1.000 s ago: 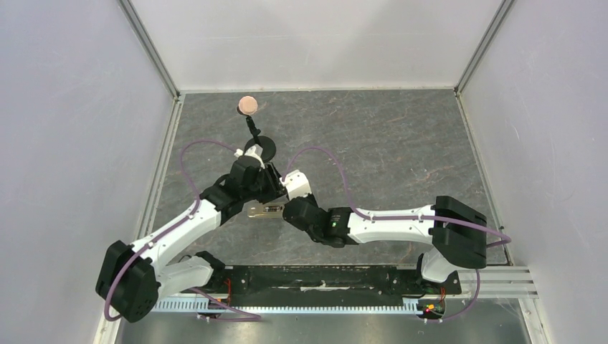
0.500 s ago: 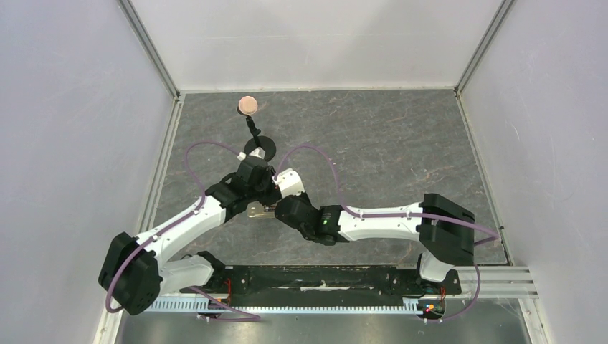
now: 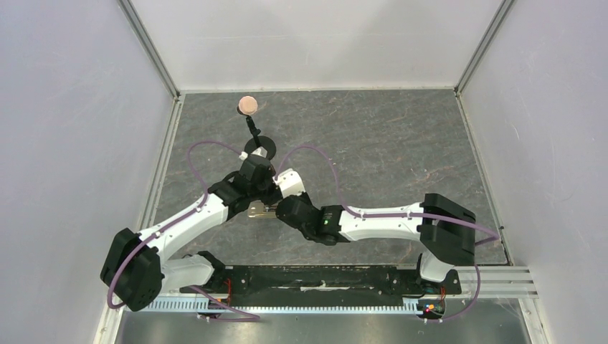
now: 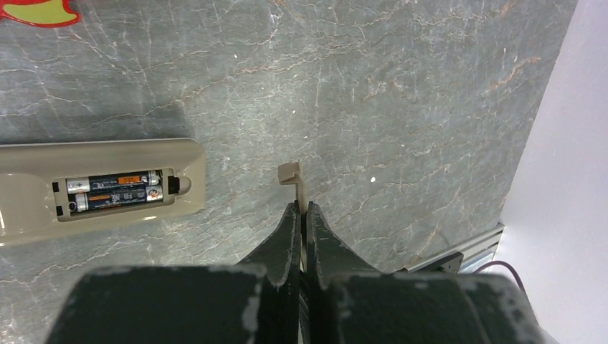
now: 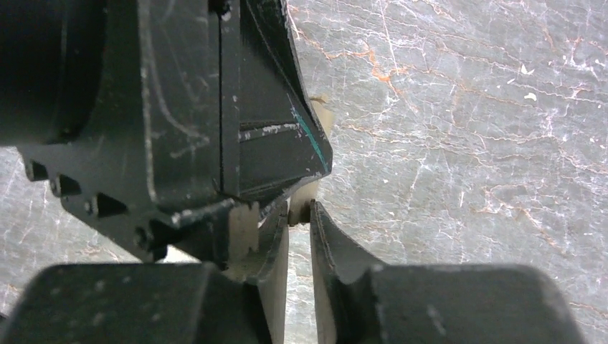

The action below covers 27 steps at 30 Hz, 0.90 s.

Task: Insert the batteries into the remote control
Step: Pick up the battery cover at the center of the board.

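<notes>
The remote control (image 4: 100, 168) lies tan back up on the grey table, its compartment uncovered. Both batteries (image 4: 115, 190) sit side by side inside it. From above only a sliver of the remote control (image 3: 258, 211) shows between the two wrists. My left gripper (image 4: 300, 209) is shut on the thin beige cover (image 4: 292, 175), held edge-on to the right of the remote and above the table. My right gripper (image 5: 300, 208) meets it from the other side. Its jaws stand slightly parted around the cover's end (image 5: 302, 208), with a dark sliver beside it.
A black stand with a round pinkish disc (image 3: 247, 104) rises behind the grippers. A red and yellow object (image 4: 36, 11) peeks in at the far edge of the left wrist view. White walls enclose the table, and a metal rail (image 4: 466, 247) runs along its near edge.
My left jaws have closed onto the cover. My right jaws, shut before, have parted a little. Both wrists drew slightly closer together.
</notes>
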Available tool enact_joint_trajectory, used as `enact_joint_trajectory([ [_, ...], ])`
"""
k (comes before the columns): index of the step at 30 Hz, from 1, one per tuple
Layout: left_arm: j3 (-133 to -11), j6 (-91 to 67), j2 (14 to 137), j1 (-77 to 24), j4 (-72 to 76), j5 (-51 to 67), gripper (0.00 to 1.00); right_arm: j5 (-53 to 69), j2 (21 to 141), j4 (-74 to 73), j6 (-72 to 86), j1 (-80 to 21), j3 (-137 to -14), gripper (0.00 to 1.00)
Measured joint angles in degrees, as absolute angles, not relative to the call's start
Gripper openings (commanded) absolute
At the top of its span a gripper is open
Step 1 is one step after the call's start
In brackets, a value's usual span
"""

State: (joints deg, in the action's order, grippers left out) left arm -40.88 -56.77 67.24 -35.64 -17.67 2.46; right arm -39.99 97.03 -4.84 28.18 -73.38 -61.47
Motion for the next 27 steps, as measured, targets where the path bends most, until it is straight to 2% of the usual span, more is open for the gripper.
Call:
enact_joint_trajectory([
  [3, -40.88, -56.07, 67.24, -35.77, -17.56, 2.52, 0.02, -39.38, 94.70, -3.75, 28.51, -73.34, -59.31, 0.40],
  [7, -40.88, -54.08, 67.24, -35.75, -17.56, 1.96, 0.02, -38.54, 88.12, -3.36, 28.56, -73.32, -55.61, 0.48],
  [14, -40.86, -48.84, 65.84, -35.75, -16.95, 1.96, 0.02, -33.98, 75.77, -1.04, 28.73, -72.16, -48.66, 0.53],
  [17, -40.73, -44.73, 64.20, -35.75, -15.59, 4.19, 0.02, -27.03, 70.52, 0.49, 28.67, -68.88, -45.50, 0.55],
  [24, -39.44, -31.64, 55.29, -35.75, -11.57, 21.50, 0.02, -7.84, 62.59, 3.38, 28.56, -58.13, -42.92, 0.63],
  [27, -39.46, -26.06, 52.01, -35.75, -10.17, 32.45, 0.02, -0.32, 60.27, 4.05, 27.88, -56.31, -43.18, 0.61],
])
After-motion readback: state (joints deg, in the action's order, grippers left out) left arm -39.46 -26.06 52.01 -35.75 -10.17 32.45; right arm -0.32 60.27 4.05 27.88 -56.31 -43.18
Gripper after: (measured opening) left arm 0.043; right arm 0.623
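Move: The battery cover is pinched in both grippers, its middle practically at the left hand's point and some 2 cm ahead and 2 cm left of the right hand's. From the left hand, the open remote lies about 6 cm left, 2 cm back and 8 cm below. The red toy is roughly 8 cm left and 6 cm ahead, also 8 cm lower. From the right hand the remote is about 8 cm left, level fore and aft. The right fingers open well beyond half and come free of the battery cover at once, the right hand pulling up some 12 cm and away to its right about 6 cm, rolling its left side up. The left keeps its pinch, almost still at first, then lifts the cover about 10 cm and draws back 7 cm and a little right, levelling out while turning some 40 degrees clockwise. ##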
